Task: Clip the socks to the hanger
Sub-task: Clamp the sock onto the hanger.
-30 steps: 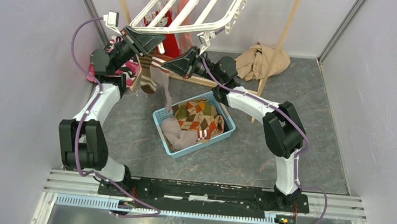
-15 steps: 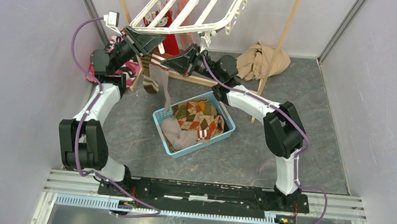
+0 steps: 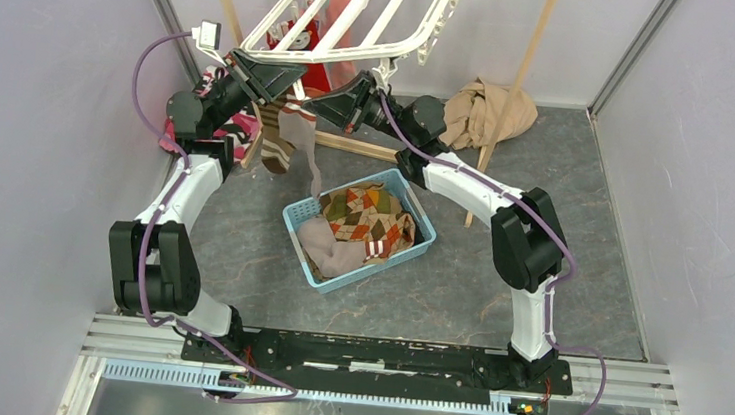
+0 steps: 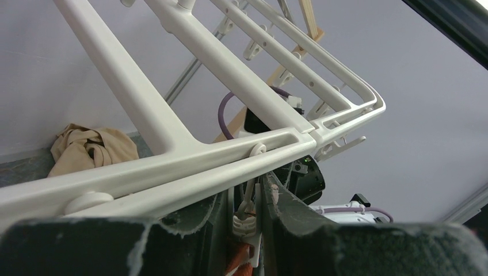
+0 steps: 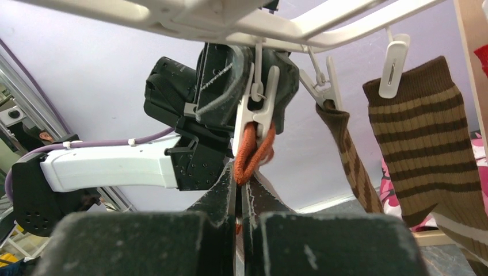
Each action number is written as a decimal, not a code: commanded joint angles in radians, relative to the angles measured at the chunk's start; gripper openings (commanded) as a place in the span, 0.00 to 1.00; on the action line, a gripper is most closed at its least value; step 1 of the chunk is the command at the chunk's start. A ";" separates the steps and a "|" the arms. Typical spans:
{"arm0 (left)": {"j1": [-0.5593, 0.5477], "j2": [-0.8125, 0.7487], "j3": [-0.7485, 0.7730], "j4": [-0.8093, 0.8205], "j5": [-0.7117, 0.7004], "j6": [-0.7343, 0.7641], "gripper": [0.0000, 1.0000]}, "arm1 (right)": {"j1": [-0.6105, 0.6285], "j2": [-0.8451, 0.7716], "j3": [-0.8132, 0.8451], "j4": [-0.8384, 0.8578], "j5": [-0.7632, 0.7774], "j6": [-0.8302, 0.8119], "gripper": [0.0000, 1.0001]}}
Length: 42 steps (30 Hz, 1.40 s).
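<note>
The white hanger (image 3: 357, 51) hangs tilted above the back of the table. Under its near bar, my left gripper (image 3: 298, 74) is shut on one dangling clip (image 4: 247, 221); its fingers (image 4: 288, 218) press the clip from both sides. My right gripper (image 3: 317, 110) is shut on the orange cuff (image 5: 251, 150) of a sock (image 3: 299, 146), which hangs down toward the basket. The cuff reaches up into the lower end of that clip (image 5: 257, 112). My right gripper (image 5: 240, 181) sits just below it. Two brown-striped socks (image 5: 423, 149) hang clipped to the left.
A blue basket (image 3: 294, 223) in the middle holds an argyle sock (image 3: 368, 213) and a taupe sock (image 3: 325, 249). A beige cloth (image 3: 487, 113) lies at the back right by a wooden pole (image 3: 514, 90). A pink camouflage garment (image 3: 235, 126) lies at the back left.
My right gripper has risen toward the left gripper, lifting the sock's cuff up to the clip. The left arm has stayed put.
</note>
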 commanded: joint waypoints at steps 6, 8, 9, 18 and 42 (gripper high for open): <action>0.002 -0.003 0.035 0.005 0.048 0.076 0.32 | -0.003 -0.015 0.055 0.044 0.008 0.016 0.00; 0.002 -0.003 0.037 0.005 0.050 0.074 0.43 | -0.004 -0.014 0.055 0.041 0.009 0.014 0.00; 0.003 -0.005 0.037 0.006 0.050 0.073 0.49 | -0.004 -0.014 0.054 0.037 0.009 0.013 0.00; 0.003 -0.023 0.033 -0.006 0.051 0.078 0.77 | -0.004 -0.022 0.039 0.033 0.006 0.003 0.02; 0.014 -0.438 -0.003 -0.933 -0.326 0.791 1.00 | -0.008 -0.284 -0.363 -0.020 0.018 -0.212 0.74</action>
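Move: The left gripper is already squeezing the clip open, with the orange-striped sock's cuff in its jaws about 5 cm below this hand and 2 cm back. The right fingers still pinch that cuff, the clip's middle 3 cm above them, 1 cm ahead and 1 cm left. From the left hand, the brown striped sock hangs some 6 cm left, 4 cm ahead and 13 cm lower; the red sock about 14 cm ahead, 3 cm left, 10 cm lower. Hold the right gripper still with its pinch on the cuff while the left fingers open wide and release the clip's levers. Only then open the right fingers off the sock and back that hand away down, to the right and back, about 5 cm in all. Meanwhile draw the left gripper some 4 cm left and a little back, turning it roughly 30 degrees, mostly counter-clockwise with its left side rising. ##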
